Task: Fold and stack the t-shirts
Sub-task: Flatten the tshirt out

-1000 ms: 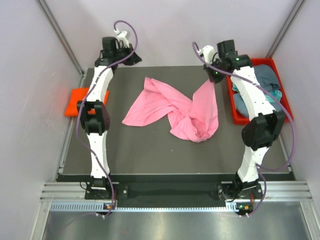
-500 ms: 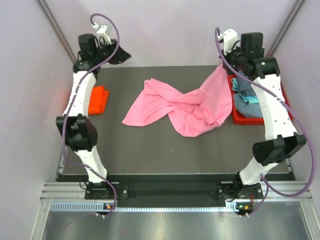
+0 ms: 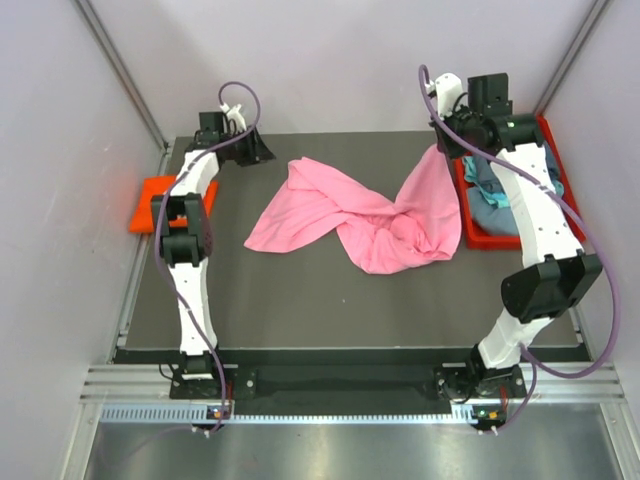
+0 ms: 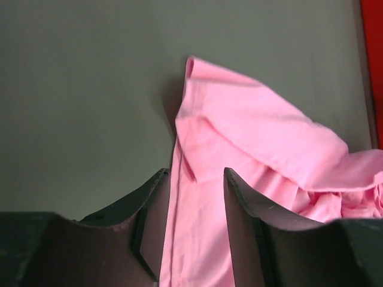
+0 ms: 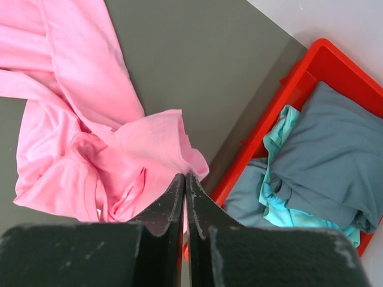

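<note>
A light pink t-shirt (image 3: pixel 350 215) lies crumpled and twisted across the middle of the dark table. My right gripper (image 3: pixel 447 148) is shut on its right edge and holds that part raised beside the red tray; the right wrist view shows the jaws (image 5: pixel 185 175) pinching the pink cloth (image 5: pixel 78 137). At the back left, my left gripper (image 3: pixel 255 150) is open, just left of the shirt's back corner. In its wrist view the parted fingers (image 4: pixel 195 170) frame the pink cloth (image 4: pixel 251 131) lying beyond them. An orange t-shirt (image 3: pixel 152 200) lies on the table's left edge.
The red tray (image 3: pixel 470 238) at the right edge holds a grey-blue shirt (image 5: pixel 329 143) and a teal one (image 5: pixel 281 143); its rim (image 5: pixel 311 60) is close to my right gripper. White walls enclose the back and sides.
My left gripper has opened and come down to the shirt's back left corner. The right gripper stays shut on the pink shirt, which it raised a little higher beside the tray.
</note>
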`<state>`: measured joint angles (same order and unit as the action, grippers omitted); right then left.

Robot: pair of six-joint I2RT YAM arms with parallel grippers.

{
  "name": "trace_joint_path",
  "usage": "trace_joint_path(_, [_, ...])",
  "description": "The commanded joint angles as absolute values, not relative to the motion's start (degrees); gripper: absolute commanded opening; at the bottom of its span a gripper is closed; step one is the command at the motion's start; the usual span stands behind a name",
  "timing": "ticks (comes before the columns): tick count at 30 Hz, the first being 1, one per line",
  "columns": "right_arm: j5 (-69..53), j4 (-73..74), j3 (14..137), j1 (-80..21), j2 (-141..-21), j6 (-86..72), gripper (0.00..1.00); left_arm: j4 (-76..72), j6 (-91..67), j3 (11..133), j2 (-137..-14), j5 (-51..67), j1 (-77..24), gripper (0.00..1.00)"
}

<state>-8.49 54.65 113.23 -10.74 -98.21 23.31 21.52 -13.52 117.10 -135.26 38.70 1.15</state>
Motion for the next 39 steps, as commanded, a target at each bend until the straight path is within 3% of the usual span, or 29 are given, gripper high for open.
trace_joint_path(1, [-9.0,54.0,113.6,-11.0,-98.9,22.8,0.00,14.6,-13.3,122.3,-135.3,38.9,1.2,0.46])
trace_joint_path(20, [-5.2,53.7,112.0,-11.2,-100.0,24.2,0.00,11.5,-12.7,128.3,-146.0,36.5,-5.9,0.44])
trace_joint_path(39, [-4.7,53.5,112.6,-11.2,-101.3,24.2,0.00,12.0,-10.1,131.0,-147.5,30.0,-4.9,0.42])
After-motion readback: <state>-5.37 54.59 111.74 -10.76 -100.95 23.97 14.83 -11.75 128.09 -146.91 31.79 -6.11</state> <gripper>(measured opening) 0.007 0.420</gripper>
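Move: The shirt's far left corner, which I let go of earlier, lies about 7 cm ahead of my left hand, 7 cm to its right and 8 cm below. The shirt's near left corner is some 15 cm back and 4 cm left of that hand, on the table. The orange pile sits about 27 cm left and 5 cm back. From my right hand, which holds the other end up, the far left corner is roughly 21 cm ahead, 32 cm left and 28 cm down. My left hand, fingers staying part open, hops up and forward about 3 cm, swings some 8 cm right while sinking to the shirt's far left corner, then creeps forward and slightly back left, rising a little as the wrist tips up slightly. My right hand keeps its pinch on the raised end and lowers it about 3 cm, then holds there. ##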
